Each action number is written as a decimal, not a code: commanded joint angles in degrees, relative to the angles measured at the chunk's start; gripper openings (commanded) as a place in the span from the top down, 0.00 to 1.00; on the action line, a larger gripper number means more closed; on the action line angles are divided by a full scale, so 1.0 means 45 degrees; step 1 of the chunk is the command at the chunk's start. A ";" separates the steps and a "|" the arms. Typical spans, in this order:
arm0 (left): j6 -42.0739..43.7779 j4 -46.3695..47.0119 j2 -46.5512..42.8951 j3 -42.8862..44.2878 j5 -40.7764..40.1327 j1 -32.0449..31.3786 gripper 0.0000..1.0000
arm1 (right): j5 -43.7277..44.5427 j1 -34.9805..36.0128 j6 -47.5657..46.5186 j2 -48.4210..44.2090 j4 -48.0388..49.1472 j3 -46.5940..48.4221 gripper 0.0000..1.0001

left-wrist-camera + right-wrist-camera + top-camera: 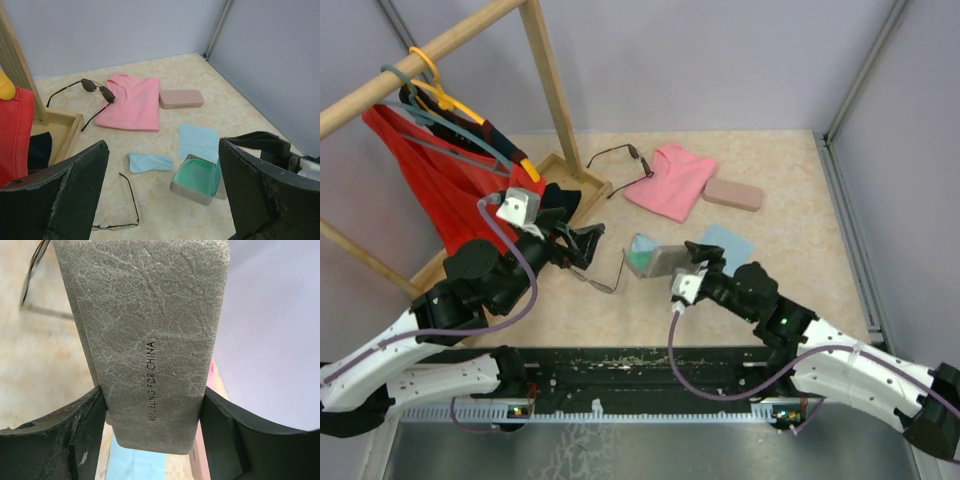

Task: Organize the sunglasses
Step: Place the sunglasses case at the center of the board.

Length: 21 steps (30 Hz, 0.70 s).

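Observation:
One pair of sunglasses (617, 155) (95, 88) with dark lenses lies at the back, beside a pink garment (670, 178). A second, thin-framed pair of sunglasses (602, 277) (123, 205) lies unfolded on the table just in front of my left gripper (582, 248) (167, 200). That gripper is open and empty above it. My right gripper (690, 268) (152, 430) is shut on the lid of an open grey case (655, 258) (196, 177) (145, 340) with green lining. The case is held tilted above the table.
A shut pink case (733, 194) (181, 98) lies at the back right. One light-blue cloth (728, 243) (198, 140) lies flat, and a folded light-blue cloth (150, 162) lies next to the grey case. A wooden rack (545, 75) with a red garment (430, 175) stands at the left.

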 commanded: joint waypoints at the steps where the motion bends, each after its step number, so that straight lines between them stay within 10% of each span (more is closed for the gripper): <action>1: -0.0185 -0.0173 -0.0228 -0.0297 -0.0326 -0.0048 0.05 | 0.2084 0.1225 -0.4085 0.0744 0.1302 -0.0307 1.00; 21: -0.0338 -0.0274 -0.0959 -0.1588 -0.0825 -0.0042 0.05 | 0.7746 0.4017 -0.7627 0.7837 0.7881 -0.0864 1.00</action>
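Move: My right hand holds the open sunglasses case, its body sticking out ahead-left of my fingers. The board's centre lies about 8 cm to this hand's left, 2 cm ahead and some 22 cm below. At table level too, the small blue cloth is about 8 cm left and 11 ahead, the light blue square 9 right and 10 ahead, and the clear glasses 22 left and 6 ahead. From my empty left hand the centre is roughly 12 cm right, 4 ahead and 38 below. Keeping its pinch on the case's sides, my right hand sinks about 9 cm towards the middle of the board, quickly at first, then drifts left some 4 cm. As it goes, the wrist rolls about 40 degrees, its left side dipping, and the fingers tip a little downward. My left hand, still open and touching nothing, sinks about 4 cm. ##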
